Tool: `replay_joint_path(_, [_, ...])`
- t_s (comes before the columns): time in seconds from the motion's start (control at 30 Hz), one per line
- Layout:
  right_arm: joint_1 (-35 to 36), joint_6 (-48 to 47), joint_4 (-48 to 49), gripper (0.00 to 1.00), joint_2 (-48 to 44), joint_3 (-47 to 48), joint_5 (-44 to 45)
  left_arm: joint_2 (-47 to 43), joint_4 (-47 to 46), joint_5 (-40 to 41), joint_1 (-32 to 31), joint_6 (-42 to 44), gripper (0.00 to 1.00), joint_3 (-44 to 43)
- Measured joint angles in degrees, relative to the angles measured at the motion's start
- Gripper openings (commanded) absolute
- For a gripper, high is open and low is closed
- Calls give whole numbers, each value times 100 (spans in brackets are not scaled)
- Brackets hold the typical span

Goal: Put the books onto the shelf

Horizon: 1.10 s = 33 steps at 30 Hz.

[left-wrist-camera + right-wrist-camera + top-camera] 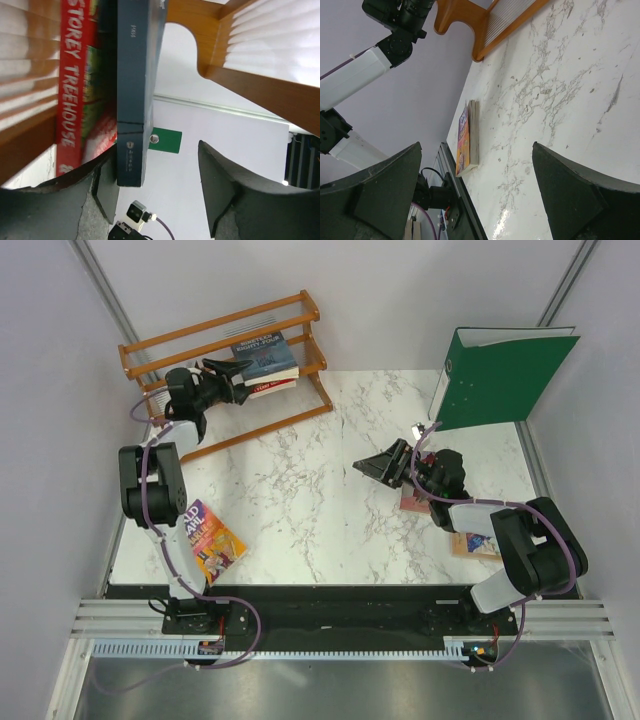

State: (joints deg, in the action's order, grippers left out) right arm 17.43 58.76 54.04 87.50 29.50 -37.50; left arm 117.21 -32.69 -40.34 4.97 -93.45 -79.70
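Observation:
On the shelf a dark blue book lies stacked on a red book. My left gripper is at their left end, open. In the left wrist view the blue book's spine sits against the left finger, and the right finger stands well clear of it. The red book is just outside the jaws. A yellow-purple book lies flat at the table's front left. My right gripper hovers open and empty over mid-table. A pink-maroon book and an orange-brown book lie partly under the right arm.
A big green ring binder stands upright at the back right. The marble table is walled on both sides and at the back. The right wrist view shows the yellow-purple book near the front edge and the shelf's end.

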Motion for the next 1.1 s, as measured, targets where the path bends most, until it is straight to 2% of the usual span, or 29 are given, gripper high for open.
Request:
replay_joint_path(0.37, [0,0,0,98,-2,0,0,-680,1519,420,118,623,69,-7])
replay_joint_path(0.87, [0,17,0,98,-28,0,-2,-1344,3630,568,133,1180,68,-358])
replay_joint_path(1.1, [0,20,0,98,-35,0,0,-1775,3974,953,133,1462,68,-79])
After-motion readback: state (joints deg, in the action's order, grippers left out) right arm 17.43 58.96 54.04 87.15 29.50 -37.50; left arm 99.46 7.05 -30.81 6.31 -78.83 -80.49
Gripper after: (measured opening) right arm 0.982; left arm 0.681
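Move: Nineteen Eighty-Four, just let go on the shelf, has its middle about 6 cm ahead of the left hand and 5 cm to its right, roughly level, its near edge by the lower finger. The Treehouse book lies under it, some 4 cm below hand height. The shelf's right end stands about 16 cm to the right and 5 cm ahead. From the idle right hand, Nineteen Eighty-Four is about 28 cm ahead, 22 cm left and 4 cm higher. Back and somewhat left, the left hand withdraws from Nineteen Eighty-Four: first a small lift with a slide of about 2 cm to the left, then mostly straight back, some 6 cm in all, ending slightly higher. The lower finger comes free of the book's near edge while the wrist tips the fingers down and rolls its left side up, about 15 degrees each; the fingers stay partly open. ##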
